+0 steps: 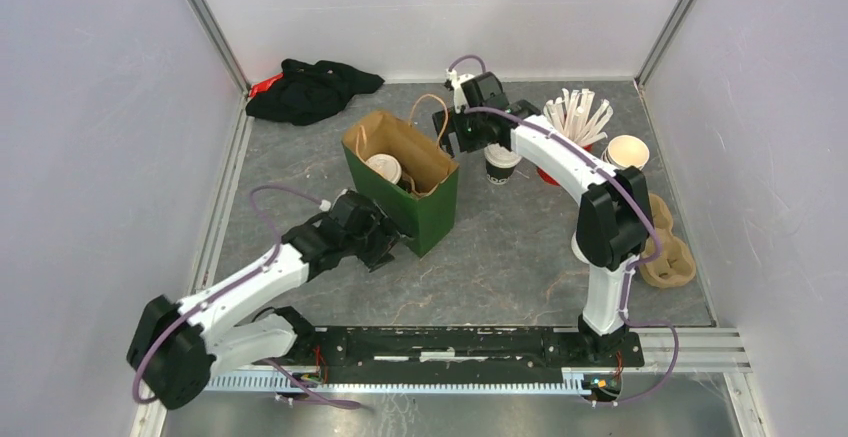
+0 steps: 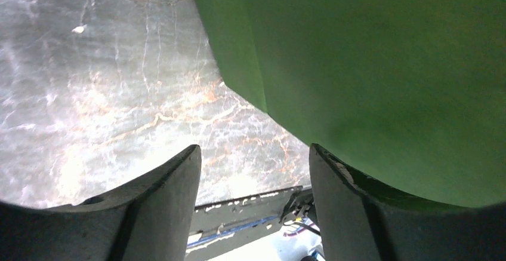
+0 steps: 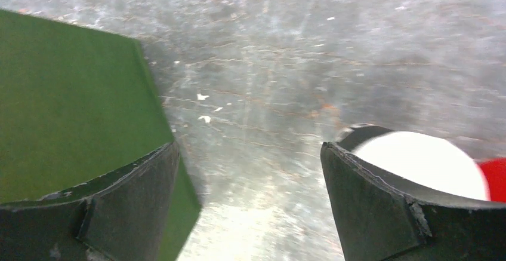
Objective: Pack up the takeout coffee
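A green paper bag (image 1: 432, 209) with a brown inside stands open mid-table. One takeout coffee cup (image 1: 384, 168) with a white lid sits inside it. A second lidded takeout coffee cup (image 1: 499, 164) stands on the table just right of the bag. My right gripper (image 1: 468, 142) hovers open between bag and cup. In the right wrist view the gripper (image 3: 250, 147) holds nothing, with the bag (image 3: 71, 111) on its left and the cup's white lid (image 3: 426, 159) behind the right finger. My left gripper (image 1: 390, 247) is open at the bag's near-left corner. In the left wrist view the gripper (image 2: 253, 153) is empty beside the bag (image 2: 370, 70).
A black cloth (image 1: 310, 87) lies at the back left. A red holder of pale stirrers (image 1: 577, 117), a stack of lidless cups (image 1: 627, 151) and a brown pulp cup carrier (image 1: 672, 254) stand along the right side. Walls enclose the table.
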{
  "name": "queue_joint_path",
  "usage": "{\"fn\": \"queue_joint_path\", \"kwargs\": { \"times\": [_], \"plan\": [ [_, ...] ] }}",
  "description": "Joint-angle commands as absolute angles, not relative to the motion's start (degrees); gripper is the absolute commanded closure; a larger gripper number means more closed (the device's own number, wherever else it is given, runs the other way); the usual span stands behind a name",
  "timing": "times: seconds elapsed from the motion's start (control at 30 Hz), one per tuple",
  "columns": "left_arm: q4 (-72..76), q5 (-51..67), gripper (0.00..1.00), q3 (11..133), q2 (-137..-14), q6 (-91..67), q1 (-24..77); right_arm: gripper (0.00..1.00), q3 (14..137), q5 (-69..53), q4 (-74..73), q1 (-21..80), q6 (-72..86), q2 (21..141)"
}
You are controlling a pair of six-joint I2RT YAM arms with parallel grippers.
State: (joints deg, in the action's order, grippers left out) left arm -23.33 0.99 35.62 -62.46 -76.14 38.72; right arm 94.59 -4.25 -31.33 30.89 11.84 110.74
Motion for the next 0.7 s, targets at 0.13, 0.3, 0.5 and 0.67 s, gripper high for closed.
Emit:
{"fn": "queue_joint_path", "kwargs": {
  "times": [0.13, 0.3, 0.5, 0.67],
  "plan": [
    [-40.49, -1.04, 0.12, 42.97, -44.17, -65.88, 38.85, 0.02, 102.63, 13.14, -45.12, 29.93, 1.28, 104.75],
    [-43.01, -2.00, 0.09, 52.53, -41.03, -54.64, 38.85, 0.02, 111.35, 15.48, -51.47, 27.98, 2.87, 111.31],
    [-43.87, -5.24, 0.06, 61.84, -42.38, -44.98, 38.85, 0.02, 111.68, 11.18, -52.71, 25.77, 5.96, 111.93],
    [-44.90, -5.59, 0.04, 67.37, -45.77, -40.21, 38.85, 0.02, 108.87, 8.77, -52.12, 24.82, 7.21, 111.21]
  ]
}}
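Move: From the right hand, the lidded coffee cup lies about 12 cm to the right, 2 cm farther out and 9 cm below. The red straw holder is some 15 cm beyond that cup to the right, level with it; the paper bag's middle is about 11 cm left of the hand, 7 cm nearer the base and 4 cm lower. From the left hand, the bag is some 15 cm ahead and 3 cm right, at about its height; the coffee cup is 24 cm ahead, 26 cm right and 5 cm below. Away from the bag and over to the lidded coffee cup goes the right hand, wide open: about 10 cm right, arching up some 6 cm before starting to sink, its wrist rolling some 20 degrees so the fingers no longer lean left. The left hand climbs quickly from beside the bag's wall, drifting a little left, tipping its fingers upward and outward and opening wider. ##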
